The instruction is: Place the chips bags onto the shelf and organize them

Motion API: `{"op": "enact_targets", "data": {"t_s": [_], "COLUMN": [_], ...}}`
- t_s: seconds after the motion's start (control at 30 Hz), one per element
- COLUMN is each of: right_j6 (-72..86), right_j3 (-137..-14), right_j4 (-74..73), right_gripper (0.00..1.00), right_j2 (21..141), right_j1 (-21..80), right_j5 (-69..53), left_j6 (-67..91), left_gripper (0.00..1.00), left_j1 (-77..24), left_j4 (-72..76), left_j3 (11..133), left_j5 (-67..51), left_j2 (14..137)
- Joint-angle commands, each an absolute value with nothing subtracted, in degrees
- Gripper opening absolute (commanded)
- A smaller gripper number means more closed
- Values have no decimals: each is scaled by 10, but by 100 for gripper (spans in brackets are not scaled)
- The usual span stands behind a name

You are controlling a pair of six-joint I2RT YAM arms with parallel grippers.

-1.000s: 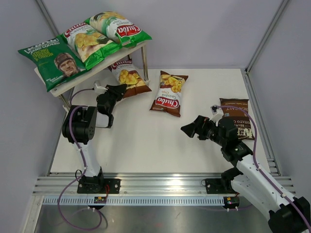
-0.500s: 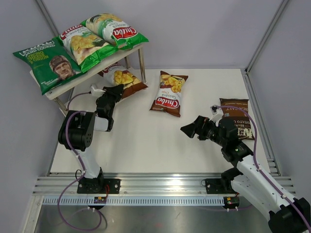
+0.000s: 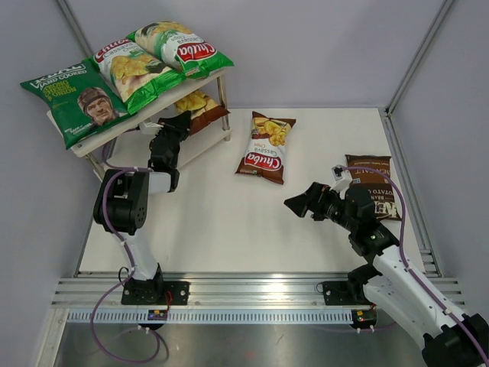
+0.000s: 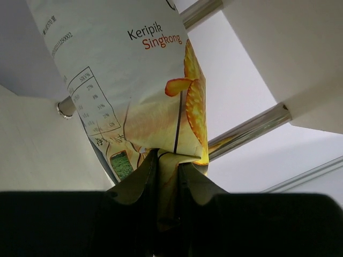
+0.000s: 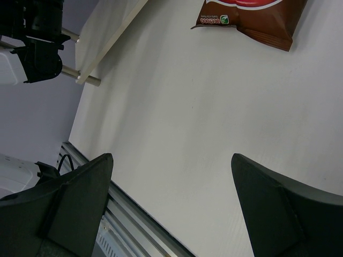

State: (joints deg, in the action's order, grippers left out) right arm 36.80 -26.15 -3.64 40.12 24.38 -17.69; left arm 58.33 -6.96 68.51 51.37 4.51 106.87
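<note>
The shelf point(image 3: 114, 132) stands at the far left; on its top board lie a dark green bag with a man's face point(image 3: 76, 103) and two green-white chips bags point(image 3: 134, 69) point(image 3: 179, 47). My left gripper point(image 3: 176, 131) is shut on the end of a brown chips bag point(image 3: 200, 107), which reaches in under the top board, over the lower tier. The left wrist view shows the same bag point(image 4: 139, 80) pinched in that gripper point(image 4: 168, 166). A second brown bag point(image 3: 267, 147) lies on the table. The right gripper point(image 3: 295, 204) hovers open and empty.
A dark brown Kettle bag point(image 3: 373, 183) lies at the right edge, partly under my right arm. Metal shelf legs point(image 4: 249, 131) flank the held bag. Grey walls close off the table's back and sides. The right wrist view shows the shelf board point(image 5: 107, 27) and the lying bag's end point(image 5: 252, 16).
My left gripper has carried the brown bag back and up from the table into the shelf's lower tier. The shelf and its bags shifted slightly left. The right arm stayed still.
</note>
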Motion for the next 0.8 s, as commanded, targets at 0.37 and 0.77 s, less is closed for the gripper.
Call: {"op": "enact_targets", "data": {"t_s": [0.37,0.77], "right_j6": [355,355], "right_j3": [-273,-274], "right_j4": [-7,-9], "right_gripper": [99,99], "right_j2": [396,390], "right_j1": [245,245], "right_j5": [-184,-181], "left_j6": [565,549], "left_gripper": [15,61], "left_j1": [-69,-75], "left_j4": [610,448], "left_j3": [564,612], "left_j5": [58,66], "left_j2": [1114,1096]}}
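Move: The left gripper still pinches the brown chips bag at the lower shelf's mouth; the place for it lies about 5 cm ahead, 4 cm to the right and some 10 cm below. The shelf's front right post is roughly 5 cm ahead and 12 cm to the right. On the upper shelf, some 14 cm higher, the far green chips bag is about 15 cm ahead and 2 cm right, the middle one 7 cm ahead and 10 cm left. From the idle right gripper, that place is about 31 cm ahead and 29 cm left. Lower the left gripper about 8 cm with the pinched brown bag, down towards the lower shelf, tipping the fingers down some 15 degrees and easing slightly forward. Once low, stop sinking, edge a little farther in and open the fingers to over half, letting go of the bag. ##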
